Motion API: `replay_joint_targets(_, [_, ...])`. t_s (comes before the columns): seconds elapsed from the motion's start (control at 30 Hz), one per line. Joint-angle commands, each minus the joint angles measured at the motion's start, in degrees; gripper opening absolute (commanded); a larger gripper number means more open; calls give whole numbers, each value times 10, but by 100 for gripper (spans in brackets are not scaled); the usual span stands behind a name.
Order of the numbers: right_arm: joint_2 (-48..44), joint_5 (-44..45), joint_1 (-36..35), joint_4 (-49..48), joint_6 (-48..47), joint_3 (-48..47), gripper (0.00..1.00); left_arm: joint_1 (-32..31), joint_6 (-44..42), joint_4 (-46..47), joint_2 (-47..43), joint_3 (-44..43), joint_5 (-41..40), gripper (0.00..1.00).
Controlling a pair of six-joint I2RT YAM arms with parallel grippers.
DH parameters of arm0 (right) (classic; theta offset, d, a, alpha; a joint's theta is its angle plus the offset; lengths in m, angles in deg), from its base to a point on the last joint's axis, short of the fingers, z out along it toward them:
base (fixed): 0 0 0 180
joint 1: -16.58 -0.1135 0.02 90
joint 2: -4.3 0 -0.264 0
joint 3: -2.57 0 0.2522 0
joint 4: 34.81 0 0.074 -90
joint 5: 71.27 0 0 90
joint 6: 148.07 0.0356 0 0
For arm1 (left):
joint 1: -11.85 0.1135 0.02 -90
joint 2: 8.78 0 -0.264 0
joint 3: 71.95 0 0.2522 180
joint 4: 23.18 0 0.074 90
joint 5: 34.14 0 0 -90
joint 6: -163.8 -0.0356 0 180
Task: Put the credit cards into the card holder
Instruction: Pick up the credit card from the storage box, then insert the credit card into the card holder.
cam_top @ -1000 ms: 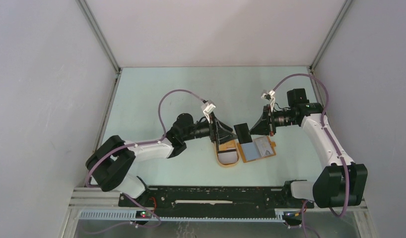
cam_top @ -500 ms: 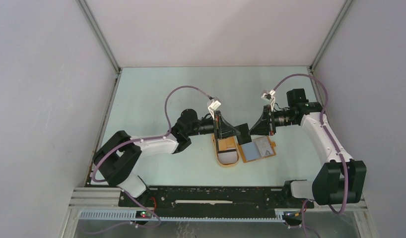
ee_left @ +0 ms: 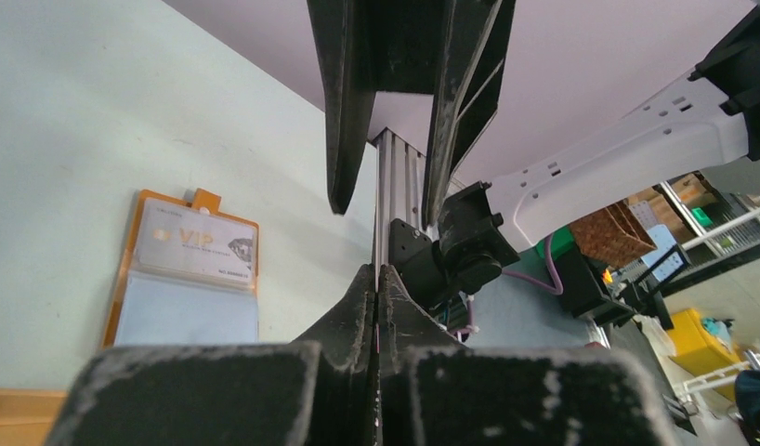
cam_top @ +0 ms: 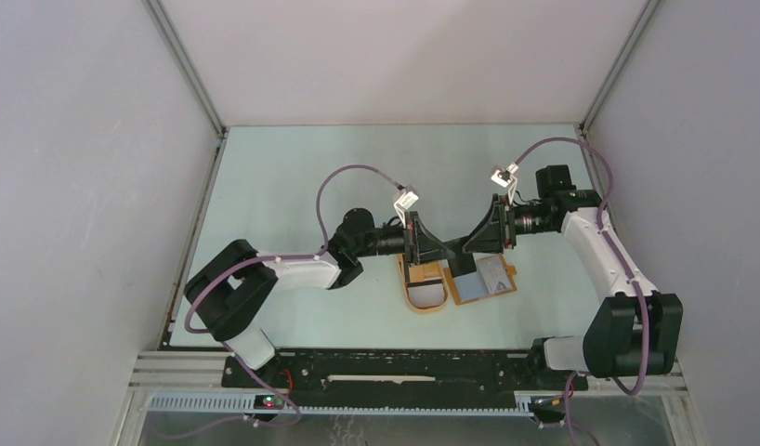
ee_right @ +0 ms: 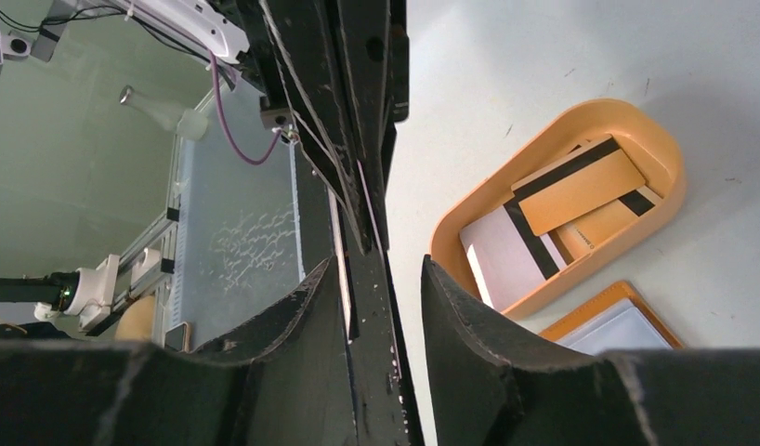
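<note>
A dark credit card (ee_right: 369,316) hangs edge-on in the air between both grippers. My left gripper (cam_top: 448,248) (ee_left: 377,275) is shut on its thin edge. My right gripper (cam_top: 470,245) (ee_right: 381,271) stands open around the same card, its jaws apart on either side. Just below them the orange-tan card holder (cam_top: 486,280) (ee_left: 125,279) lies open on the table, with a VIP card (ee_left: 196,245) and a pale blue card (ee_left: 186,316) in it. More credit cards (ee_right: 573,189), tan and white with black stripes, lie in the tray.
The oval orange tray (cam_top: 425,295) (ee_right: 451,232) sits on the table just left of the card holder, under the left gripper. Grey walls enclose the table on three sides. Both arm bases and a black rail are at the near edge.
The left gripper moved right to the card and shut on it. The right gripper, shut on the card before, has opened its jaws.
</note>
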Motion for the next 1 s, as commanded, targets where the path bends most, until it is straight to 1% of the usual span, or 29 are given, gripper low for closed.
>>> replay_joint_targets(0.0, [-7, -30, 9, -18, 19, -2, 45, -7, 7, 28, 16, -30, 30, 0])
replay_joint_targets(0.03, [-9, -29, 9, -17, 19, -2, 43, -7, 7, 28, 19, -31, 33, 0])
replay_joint_targets(0.13, [-5, -23, 8, -8, 9, -2, 27, -7, 3, 23, 20, -34, 38, 0])
replay_joint_targets(0.23, [1, -19, 5, 6, -8, -3, 7, -7, -4, 10, 19, -39, 38, 0])
replay_joint_targets(0.27, [2, -16, 3, 15, -17, -5, 2, -7, -6, 7, 18, -41, 38, 0])
replay_joint_targets(0.3, [4, -14, 1, 21, -23, -8, 0, -7, -8, 4, 17, -43, 38, 0])
replay_joint_targets(0.37, [7, -13, 0, 32, -35, -12, 0, -6, -11, -3, 15, -45, 37, 0])
replay_joint_targets(0.4, [8, -13, -1, 36, -39, -13, 0, -5, -13, -5, 13, -46, 37, 2])
replay_joint_targets(0.43, [9, -12, -1, 41, -42, -15, 0, -3, -14, -9, 11, -45, 35, 9])
replay_joint_targets(0.5, [9, -11, 8, 45, -43, -16, 0, 3, -20, -11, 1, -32, 14, 27])
replay_joint_targets(0.57, [12, -8, 26, 45, -35, -15, 0, 6, -41, -14, -27, -3, -27, 45])
replay_joint_targets(0.63, [11, -6, 60, -2, 16, 9, 0, 6, -67, -34, -60, 23, -69, 54])
replay_joint_targets(0.7, [1, 13, 92, -77, 90, 42, 0, 3, -75, -48, -83, 36, -95, 56])
replay_joint_targets(0.8, [-29, 53, 143, -197, 202, 99, 0, -17, -74, -69, -84, 35, -125, 55])
replay_joint_targets(0.9, [-47, 91, 191, -261, 255, 138, 0, -54, -75, -94, -67, 23, -170, 53])
replay_joint_targets(0.97, [-44, 108, 211, -283, 268, 153, 0, -79, -76, -108, -49, 14, -209, 50])
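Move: The black card is in my closed left fingers, its middle about 3 cm to that hand's right, 2 cm back and 2 cm below. From my open right fingers, set around its right edge, the card's middle is 2 cm left, 2 cm back and 2 cm below. The card holder lies roughly 6 cm right of my right hand and 14 cm below, level fore and aft; the storage box is some 9 cm left, just as low and level. I shut my right fingers on the black card while my left still pinches it, then open the left about halfway to let go, that hand staying near its place. With the card held, I swing my right hand some 8 cm right, 6 cm down and a little forward, down towards the card holder, turning about 25 degrees clockwise and tipping down slightly. ##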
